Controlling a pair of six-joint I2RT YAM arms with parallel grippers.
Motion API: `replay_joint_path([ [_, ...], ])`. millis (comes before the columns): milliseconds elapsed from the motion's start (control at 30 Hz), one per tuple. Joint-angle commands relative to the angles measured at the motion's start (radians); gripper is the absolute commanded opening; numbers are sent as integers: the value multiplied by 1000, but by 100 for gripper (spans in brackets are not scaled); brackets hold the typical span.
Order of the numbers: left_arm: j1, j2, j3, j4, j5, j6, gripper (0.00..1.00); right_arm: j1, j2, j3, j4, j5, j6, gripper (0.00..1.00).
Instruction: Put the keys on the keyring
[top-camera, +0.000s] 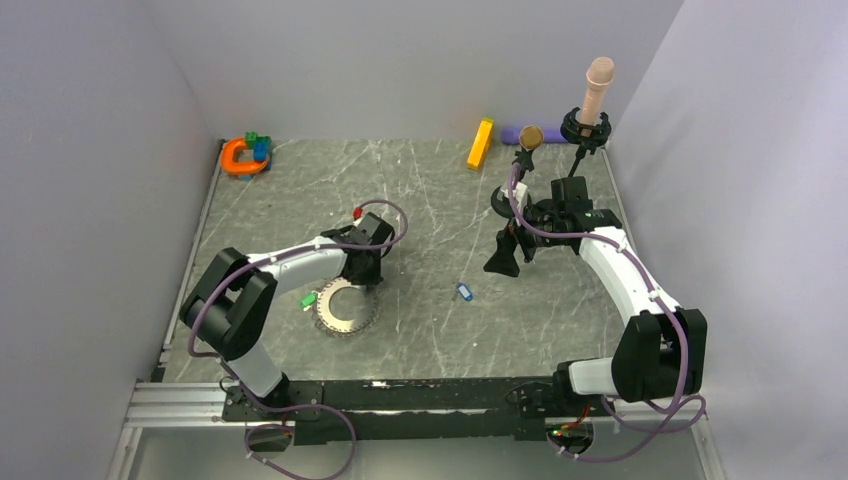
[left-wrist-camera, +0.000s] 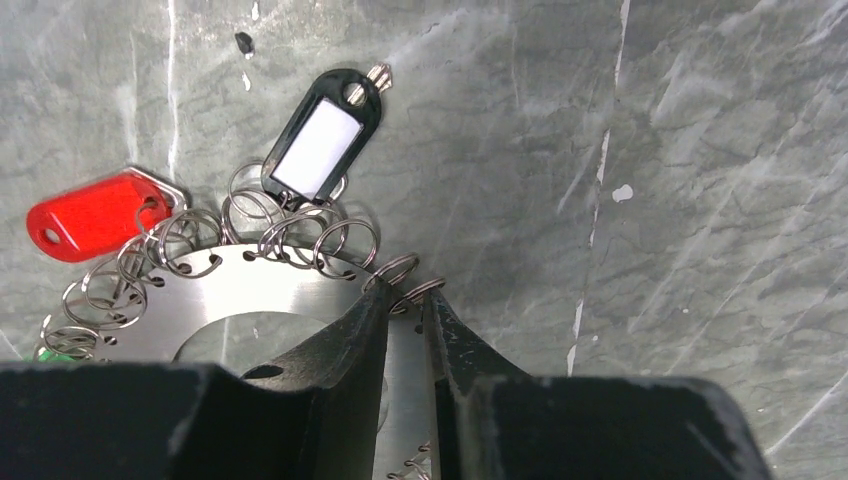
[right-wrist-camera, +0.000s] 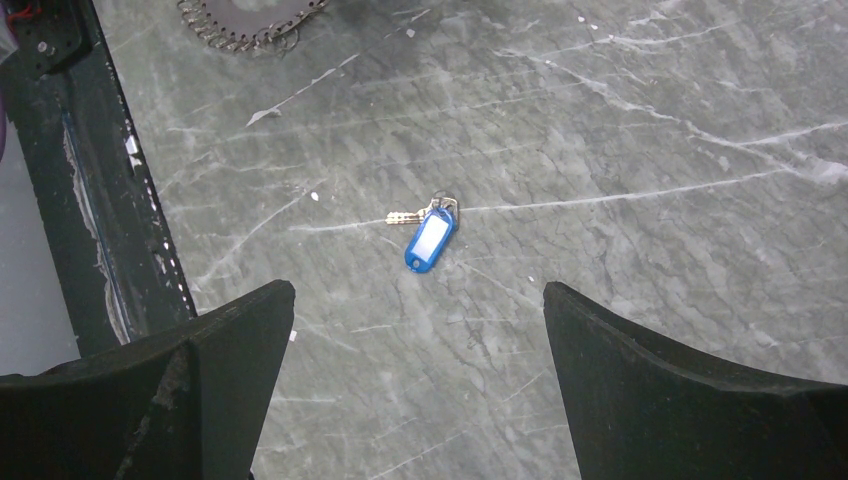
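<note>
The keyring (top-camera: 346, 308) is a flat silvery toothed ring lying on the table, its rim (left-wrist-camera: 250, 290) lined with small wire loops. My left gripper (top-camera: 362, 272) stands over its far edge. In the left wrist view the gripper (left-wrist-camera: 408, 295) is closed narrowly on a wire loop at the rim. A red key (left-wrist-camera: 95, 215) and a black-and-white key (left-wrist-camera: 322, 140) lie against the rim, and a green key (top-camera: 308, 300) sits at its left. A blue key (right-wrist-camera: 430, 240) lies alone mid-table. My right gripper (right-wrist-camera: 420, 290) hangs wide open above it, empty.
An orange horseshoe toy (top-camera: 240, 157) with small blocks sits at the back left. A yellow bar (top-camera: 480, 144) and a stand with a beige cylinder (top-camera: 597, 95) are at the back right. The black base rail (right-wrist-camera: 90, 200) runs along the near edge.
</note>
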Motion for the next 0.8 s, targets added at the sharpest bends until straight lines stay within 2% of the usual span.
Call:
replay_joint_path([
  [0,3,19,44,-18,-30,97,24,5,-3,7,16,-1,-16,100],
  [433,7,7,22,38,57,224,12,5,-3,7,15,1,-17,100],
  [533,12,0,18,41,63,238,0,4,-3,9,14,1,-17,100],
  [767,14,-100,-40,110,88,305,0,5,-3,9,10,-4,-22,100],
])
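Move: The small metal ring on the keyring's far right rim is practically between the left fingertips, about 1 cm below the hand point. From that hand the black tag lies about 4 cm ahead and 3 cm left, the red tag 2 cm ahead and 8 cm left. The keyring's middle is some 4 cm back and 6 cm left. From the idle right hand, the small ring lies about 20 cm left, 1 cm ahead and 14 cm lower. The left fingertips pinch a small ring standing up from the keyring's far right rim, closing from about a quarter open to fully shut. The hand otherwise stays nearly in place, easing less than 1 cm forward, then slightly right, while the wrist turns some 15 degrees clockwise. ##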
